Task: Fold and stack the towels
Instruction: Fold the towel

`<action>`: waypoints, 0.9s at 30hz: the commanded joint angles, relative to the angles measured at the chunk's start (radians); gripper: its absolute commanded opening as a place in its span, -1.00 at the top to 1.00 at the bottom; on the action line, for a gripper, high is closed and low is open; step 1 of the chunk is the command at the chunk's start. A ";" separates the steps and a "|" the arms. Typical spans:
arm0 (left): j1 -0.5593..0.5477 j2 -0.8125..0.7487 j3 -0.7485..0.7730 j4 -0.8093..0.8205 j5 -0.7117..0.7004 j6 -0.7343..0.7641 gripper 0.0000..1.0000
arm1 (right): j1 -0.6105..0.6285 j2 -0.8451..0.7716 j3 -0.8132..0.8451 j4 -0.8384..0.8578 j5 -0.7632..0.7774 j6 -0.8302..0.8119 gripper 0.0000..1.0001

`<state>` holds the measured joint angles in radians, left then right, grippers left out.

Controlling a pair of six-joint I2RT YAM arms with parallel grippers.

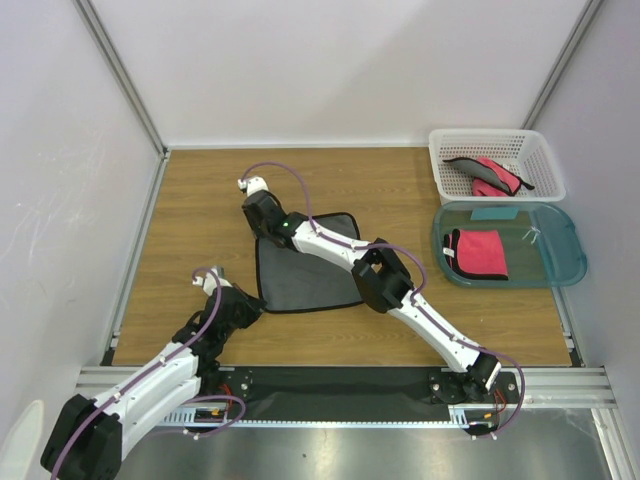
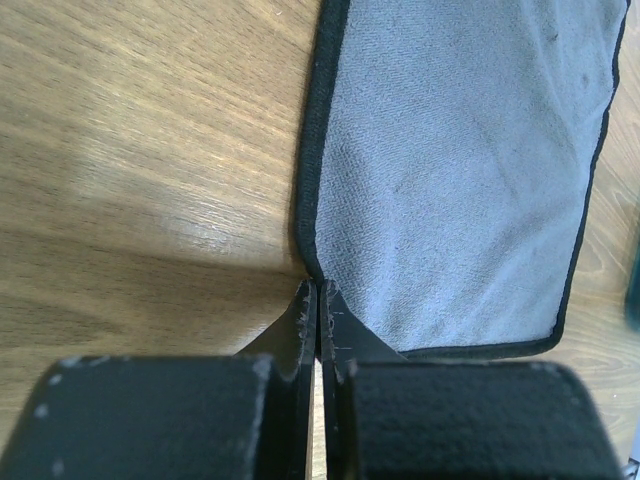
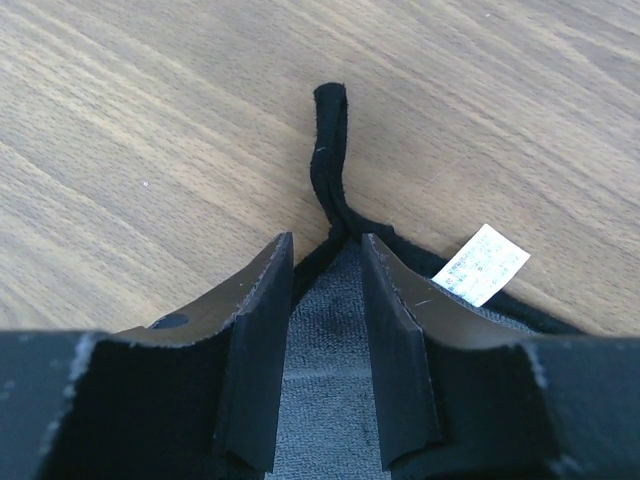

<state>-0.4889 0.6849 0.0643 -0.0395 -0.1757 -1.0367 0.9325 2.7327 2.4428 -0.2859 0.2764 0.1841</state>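
Observation:
A dark grey towel point(image 1: 308, 272) with black edging lies spread flat, back up, in the middle of the table. My left gripper point(image 1: 251, 302) sits at its near-left corner. In the left wrist view the left gripper point(image 2: 318, 286) is shut, and the towel's point(image 2: 460, 170) edging runs into its tips. My right gripper point(image 1: 262, 226) is at the far-left corner. In the right wrist view the right gripper point(image 3: 327, 240) stands open astride the towel point(image 3: 325, 400), with the corner's edging point(image 3: 330, 130) sticking out beyond the tips. Two pink towels lie apart, one point(image 1: 480, 253) in the tub and one point(image 1: 488, 176) in the basket.
A white lattice basket point(image 1: 540, 150) stands at the back right, with a teal translucent tub point(image 1: 566, 250) just in front of it. A white label point(image 3: 482, 264) pokes out of the towel's edge beside my right fingers. White walls close in the table on the left, back and right.

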 commanded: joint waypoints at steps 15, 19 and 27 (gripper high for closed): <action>-0.007 -0.033 0.031 -0.072 -0.041 0.047 0.99 | -0.006 -0.031 -0.002 0.036 -0.043 0.023 0.84; -0.007 -0.053 0.066 -0.117 -0.067 0.058 0.99 | -0.024 -0.031 0.033 0.094 -0.097 0.077 0.91; -0.002 -0.077 0.154 -0.215 -0.127 0.141 0.99 | -0.057 -0.067 0.038 0.229 -0.206 0.190 0.97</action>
<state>-0.4885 0.6304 0.1749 -0.2123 -0.2676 -0.9482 0.8932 2.7373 2.4458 -0.1703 0.1234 0.3107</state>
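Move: The right hand, half open, has the grey towel's far left corner practically between its fingers, about 1 cm below. The black hanging loop lies some 3 cm ahead and 2 cm left of this hand; the white label is about 3 cm ahead and 4 cm right. The left hand still pinches the near left corner; from it the far left corner lies about 24 cm ahead and 2 cm left. Right fingers pinch the far left corner, then both hands raise the towel's left edge, up and left, some 3 cm. ##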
